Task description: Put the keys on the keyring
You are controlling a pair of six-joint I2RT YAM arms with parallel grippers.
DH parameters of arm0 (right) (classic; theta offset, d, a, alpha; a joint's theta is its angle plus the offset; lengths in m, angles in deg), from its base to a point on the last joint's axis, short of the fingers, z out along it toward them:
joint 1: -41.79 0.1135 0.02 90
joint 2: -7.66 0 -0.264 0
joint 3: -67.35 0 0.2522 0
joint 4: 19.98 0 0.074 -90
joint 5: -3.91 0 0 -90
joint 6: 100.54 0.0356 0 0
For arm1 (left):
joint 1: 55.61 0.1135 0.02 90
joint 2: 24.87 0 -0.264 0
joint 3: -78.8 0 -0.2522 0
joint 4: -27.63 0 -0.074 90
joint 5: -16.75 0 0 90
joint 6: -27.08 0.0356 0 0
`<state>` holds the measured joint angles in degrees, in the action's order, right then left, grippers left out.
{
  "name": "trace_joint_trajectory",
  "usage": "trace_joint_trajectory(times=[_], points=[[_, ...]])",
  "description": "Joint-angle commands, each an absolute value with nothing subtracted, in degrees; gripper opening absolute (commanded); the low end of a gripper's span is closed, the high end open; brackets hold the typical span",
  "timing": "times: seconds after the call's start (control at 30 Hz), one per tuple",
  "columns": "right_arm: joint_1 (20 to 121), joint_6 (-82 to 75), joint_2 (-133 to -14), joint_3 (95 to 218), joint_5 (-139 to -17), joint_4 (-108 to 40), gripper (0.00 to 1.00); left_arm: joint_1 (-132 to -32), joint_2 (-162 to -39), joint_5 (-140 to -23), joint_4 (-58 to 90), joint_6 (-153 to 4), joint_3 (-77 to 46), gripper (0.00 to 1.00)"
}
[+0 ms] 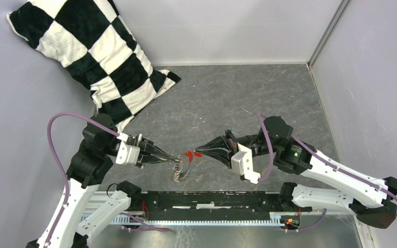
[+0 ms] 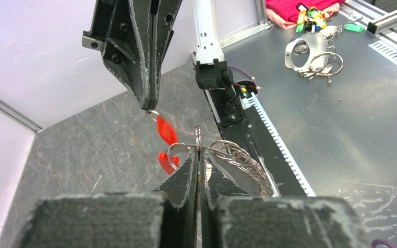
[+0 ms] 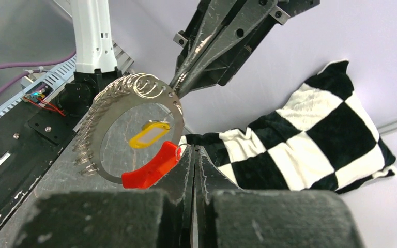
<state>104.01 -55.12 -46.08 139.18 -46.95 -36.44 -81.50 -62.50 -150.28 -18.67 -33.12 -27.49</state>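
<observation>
The keyring [image 3: 107, 111], a flat grey metal ring edged with several small wire loops, hangs upright from my left gripper [image 1: 177, 159]. That gripper [image 2: 198, 150] is shut on the ring's rim, and the loops [image 2: 240, 157] fan out to its right. My right gripper [image 1: 197, 153] faces it tip to tip, a short way apart. It is shut [image 3: 193, 150] on the small wire loop of the red key [image 3: 152, 166], which dangles beside the keyring [image 2: 166, 129]. A second red piece [image 2: 164, 161] shows just below. The yellow key [image 3: 149, 134] shows through the keyring's opening.
A black-and-white checked pillow [image 1: 98, 57] leans in the back left corner. The black base rail [image 1: 212, 201] runs along the near edge under both arms. A heap of other keys and rings [image 2: 315, 46] lies on the metal surface beyond the rail. Walls close in the left, back and right.
</observation>
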Motion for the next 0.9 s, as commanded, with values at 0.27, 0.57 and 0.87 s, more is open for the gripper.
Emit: trace_joint_trajectory(times=[0.27,0.57,0.87], points=[[106.07,-57.57,-45.22,141.09,-40.73,-30.94,0.01,-81.69,-66.43,-156.68,-16.8,-38.75,-22.06,0.02],[108.19,-56.5,-44.97,139.0,-42.95,-25.14,0.0,-81.7,-67.55,-157.16,-16.64,-37.93,-23.34,0.02],[111.64,-59.27,-46.52,137.97,-48.05,-23.89,0.0,-81.67,-67.26,-157.18,-16.66,-37.96,-23.62,0.02]])
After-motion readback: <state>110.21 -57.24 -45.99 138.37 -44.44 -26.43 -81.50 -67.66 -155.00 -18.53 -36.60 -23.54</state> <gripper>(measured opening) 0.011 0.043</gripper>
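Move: The right hand, holding a red-tagged key by its small ring, is headed for the keyring's end pinched in the left fingers, about 6 cm to its left, 4 cm back and roughly level. The keyring's red part lies roughly 2 cm left of the right hand, 2 cm back and 3 cm below. From the left hand, that pinched end is right at its fingertips, and the keyring's body hangs about 2 cm back, 1 cm right and 4 cm below. Back and up goes the right hand, some 4 cm towards its base and 3.5 cm higher, bringing the held red tag across to face the left fingertips; its left-pointing fingers tilt up and swing back about 10 degrees each way, staying shut on the ring. Meanwhile the left hand, still pinching the keyring, lifts about 2 cm, then sinks slightly. ##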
